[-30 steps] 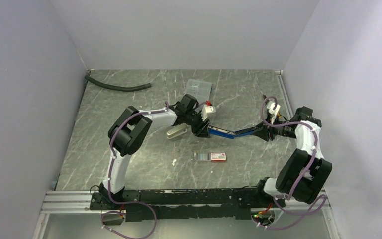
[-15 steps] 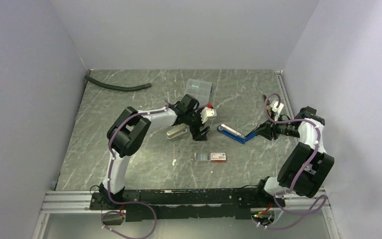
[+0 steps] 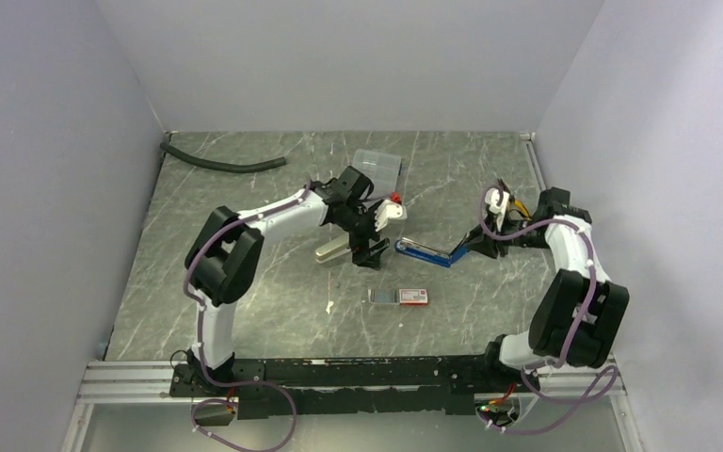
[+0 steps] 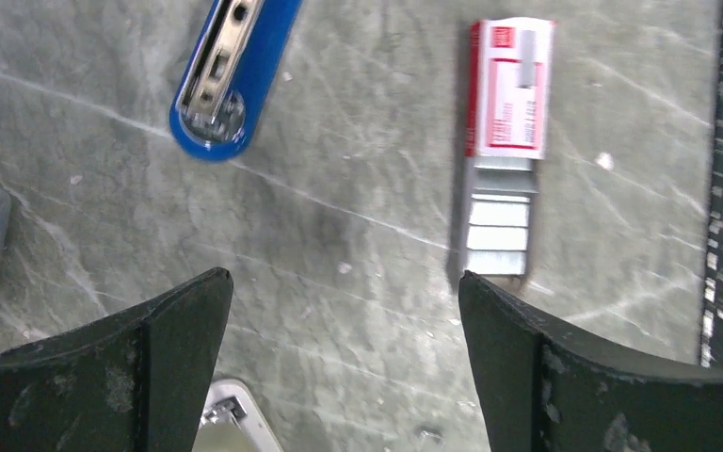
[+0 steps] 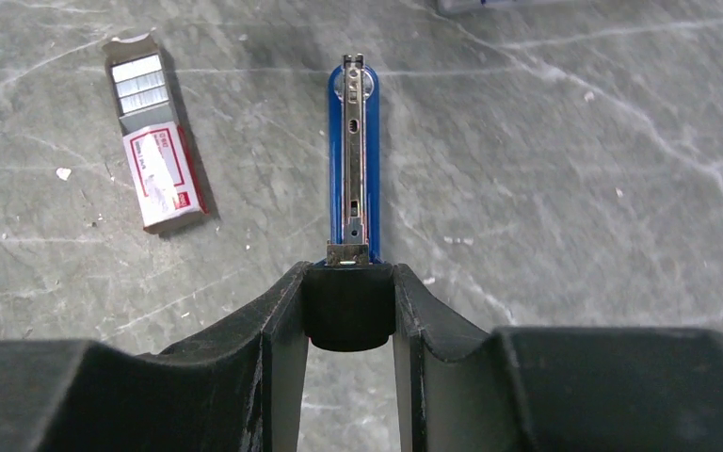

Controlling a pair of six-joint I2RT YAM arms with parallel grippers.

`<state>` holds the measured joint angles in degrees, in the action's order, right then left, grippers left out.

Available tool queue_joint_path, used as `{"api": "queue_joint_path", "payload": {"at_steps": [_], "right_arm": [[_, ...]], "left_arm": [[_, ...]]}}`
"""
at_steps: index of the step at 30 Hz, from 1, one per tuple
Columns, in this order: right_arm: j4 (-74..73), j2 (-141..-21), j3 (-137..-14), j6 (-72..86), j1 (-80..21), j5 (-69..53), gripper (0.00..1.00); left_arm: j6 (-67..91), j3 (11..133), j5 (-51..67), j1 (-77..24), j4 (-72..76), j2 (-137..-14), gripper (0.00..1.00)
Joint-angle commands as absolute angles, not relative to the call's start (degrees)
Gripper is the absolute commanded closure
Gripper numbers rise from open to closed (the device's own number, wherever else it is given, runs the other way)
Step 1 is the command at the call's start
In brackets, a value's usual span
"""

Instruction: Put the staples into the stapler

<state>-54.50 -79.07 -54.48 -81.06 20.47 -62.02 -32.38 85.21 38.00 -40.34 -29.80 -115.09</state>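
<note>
The blue stapler [image 3: 424, 250] is held swung open above the table, its silvery staple channel [image 5: 354, 141] facing up. My right gripper [image 5: 348, 282] is shut on the stapler's black rear end [image 5: 348, 311]. My left gripper [image 4: 339, 301] hangs open over bare table just left of the stapler's rounded front tip [image 4: 229, 80], touching nothing. The staples [image 4: 499, 226] are silvery strips in a dark tray slid partly out of a white box with a red end [image 4: 510, 89]. That box [image 3: 405, 297] lies nearer the arm bases than the stapler.
A clear compartment case [image 3: 377, 165] sits behind the left gripper. A black hose [image 3: 221, 165] lies at the far left. A pale silvery object [image 3: 334, 250] rests beside the left gripper [image 3: 369, 247], and a small white scrap [image 3: 328, 306] lies in front.
My left gripper opened, let go of the stapler's front end and drew back left. The right gripper kept its hold and shifted the stapler a little left.
</note>
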Motion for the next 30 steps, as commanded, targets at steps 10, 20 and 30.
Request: {"api": "queue_joint_path", "payload": {"at_steps": [10, 20, 30], "right_arm": [[-54.67, -88.41, -65.74, -81.49, 11.68, -62.1, 0.74], [-34.04, -73.09, -59.32, -57.48, 11.69, -55.87, 0.14], [-28.35, -60.57, -59.3, -40.76, 11.6, -53.08, 0.0]], "left_arm": [[-36.45, 85.55, 37.23, -40.25, -41.33, -104.63, 0.05], [-32.95, 84.98, 22.1, -40.34, -44.8, -92.24, 0.05], [-27.78, 78.75, 4.49, -40.31, -39.61, -78.74, 0.05]]}}
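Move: The blue stapler stands folded open. Its base's middle is about 11 cm left of the right hand, 4 cm ahead and 11 cm below; the right fingers already hold its raised black handle. The staple box is some 17 cm left of that hand and 6 cm back. From the empty left hand, the base is about 12 cm right, 3 cm ahead and 5 cm lower, and the beige stapler 9 cm left and 4 cm ahead. The blue stapler's black handle, still pinched by the right fingers, is carried about 3 cm forward and as far left, towards the base. The fingers then open wide, let go and rise some 10 cm clear. The open left hand backs off upward, then climbs to about 16 cm while swinging 10 cm left, ending high over the beige stapler. ##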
